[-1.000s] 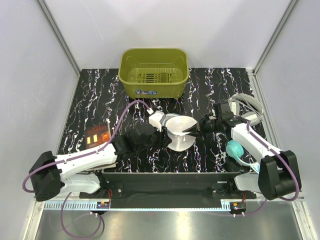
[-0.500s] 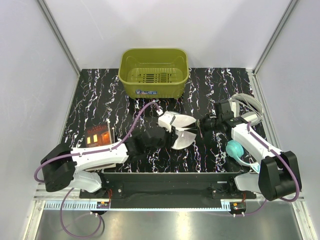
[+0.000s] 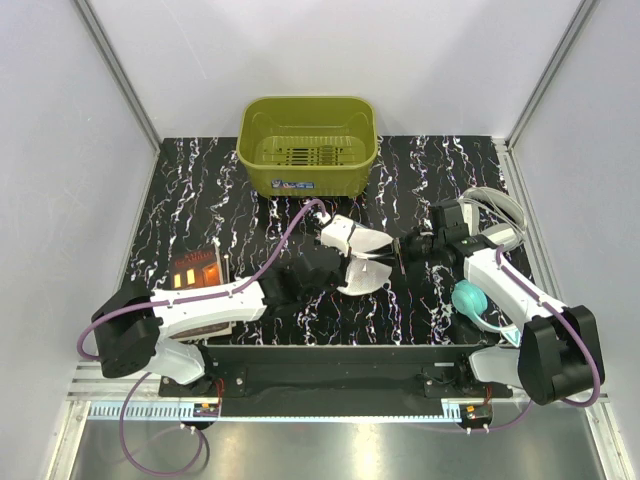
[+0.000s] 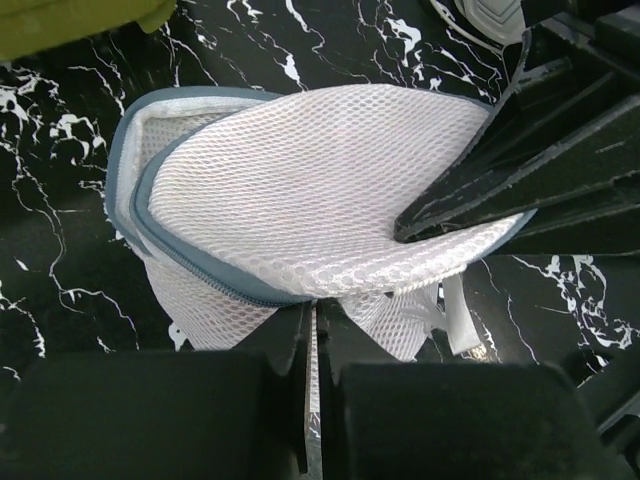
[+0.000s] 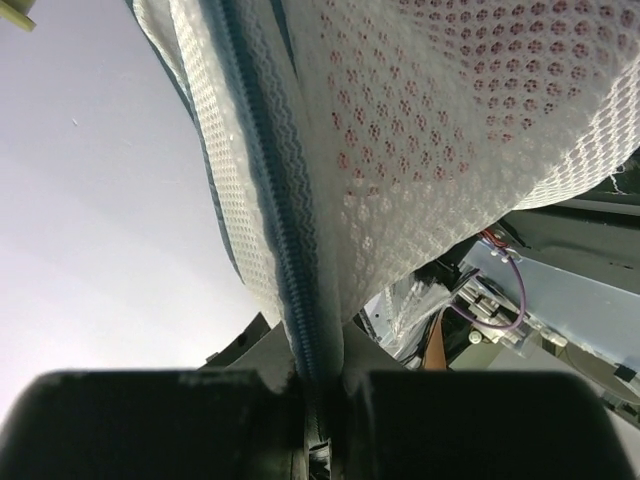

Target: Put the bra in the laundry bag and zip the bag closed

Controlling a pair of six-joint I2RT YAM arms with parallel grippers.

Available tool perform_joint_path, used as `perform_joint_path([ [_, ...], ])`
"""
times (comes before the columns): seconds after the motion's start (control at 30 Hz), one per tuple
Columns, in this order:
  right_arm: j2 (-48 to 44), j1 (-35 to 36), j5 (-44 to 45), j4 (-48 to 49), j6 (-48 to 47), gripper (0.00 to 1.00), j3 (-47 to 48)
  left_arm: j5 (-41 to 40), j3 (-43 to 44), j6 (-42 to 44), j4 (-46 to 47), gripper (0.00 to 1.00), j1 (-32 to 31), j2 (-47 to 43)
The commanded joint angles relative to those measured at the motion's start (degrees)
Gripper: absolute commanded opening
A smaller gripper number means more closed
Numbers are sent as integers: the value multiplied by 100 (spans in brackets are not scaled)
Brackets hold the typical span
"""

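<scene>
The laundry bag (image 3: 362, 258), white mesh with a grey-blue zipper rim, hangs tilted between my two grippers at mid-table. My left gripper (image 3: 343, 270) is shut on a fold of its lower mesh edge (image 4: 312, 322). My right gripper (image 3: 397, 252) is shut on the zipper rim (image 5: 320, 372) at the bag's right side. In the left wrist view the right gripper's dark fingers (image 4: 500, 190) press on the bag (image 4: 300, 190). The bra is the teal item by my right arm.
An olive-green basket (image 3: 307, 147) stands at the back centre. The teal bra and a white bowl-like item with a grey rim (image 3: 500, 215) lie by the right arm. An orange-brown box (image 3: 197, 272) sits at the front left.
My left arm has reached toward the back of the table and its gripper has closed on the bag's mesh edge. The bag has shifted and tilted slightly. The right gripper has kept its hold.
</scene>
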Motion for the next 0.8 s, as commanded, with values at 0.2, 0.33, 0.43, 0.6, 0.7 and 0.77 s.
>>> perform_joint_path([
  [0.2, -174, -19, 40, -440, -1105, 0, 53, -379, -416, 93, -821, 0, 584, -802],
  [0.33, -77, -10, 75, -502, -1307, 0, 184, 6, -758, 215, -665, 0, 664, -1250],
  [0.43, 493, -19, -74, -791, -2401, 0, 851, 770, -786, 295, -532, 0, 664, -1426],
  [0.6, 1680, -10, 83, -2097, -4240, 24, 2431, 1991, -812, -230, -138, 0, 664, -1365],
  [0.7, 2015, -19, 522, -2679, -4954, 58, 2882, 2177, -874, -679, 188, 0, 664, -1234],
  [0.77, 1911, -19, 865, -2866, -5166, 70, 2884, 2292, -813, -838, 381, 0, 664, -1023],
])
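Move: Right at the left fingertips is the zipper pull, just shut on, with the laundry bag's middle about 2 cm to the right and 5 cm below. The green basket stands some 20 cm ahead and 7 cm left, the headphones about 8 cm back and 25 cm right, both lower. From the right hand, which already pinches the zipper's end of the rim, the pull lies about 4 cm left and 1 cm back. Drawing left with the zipper pull pinched, the left hand goes about 6 cm along the bag's rim away from the right gripper, then eases back towards the robot with a small return to the right, fingers still shut. The right hand first keeps its pinch, giving about 1 cm back, then swings some 6 cm forward, turning counter-clockwise, and opens past halfway to let go of the rim. ##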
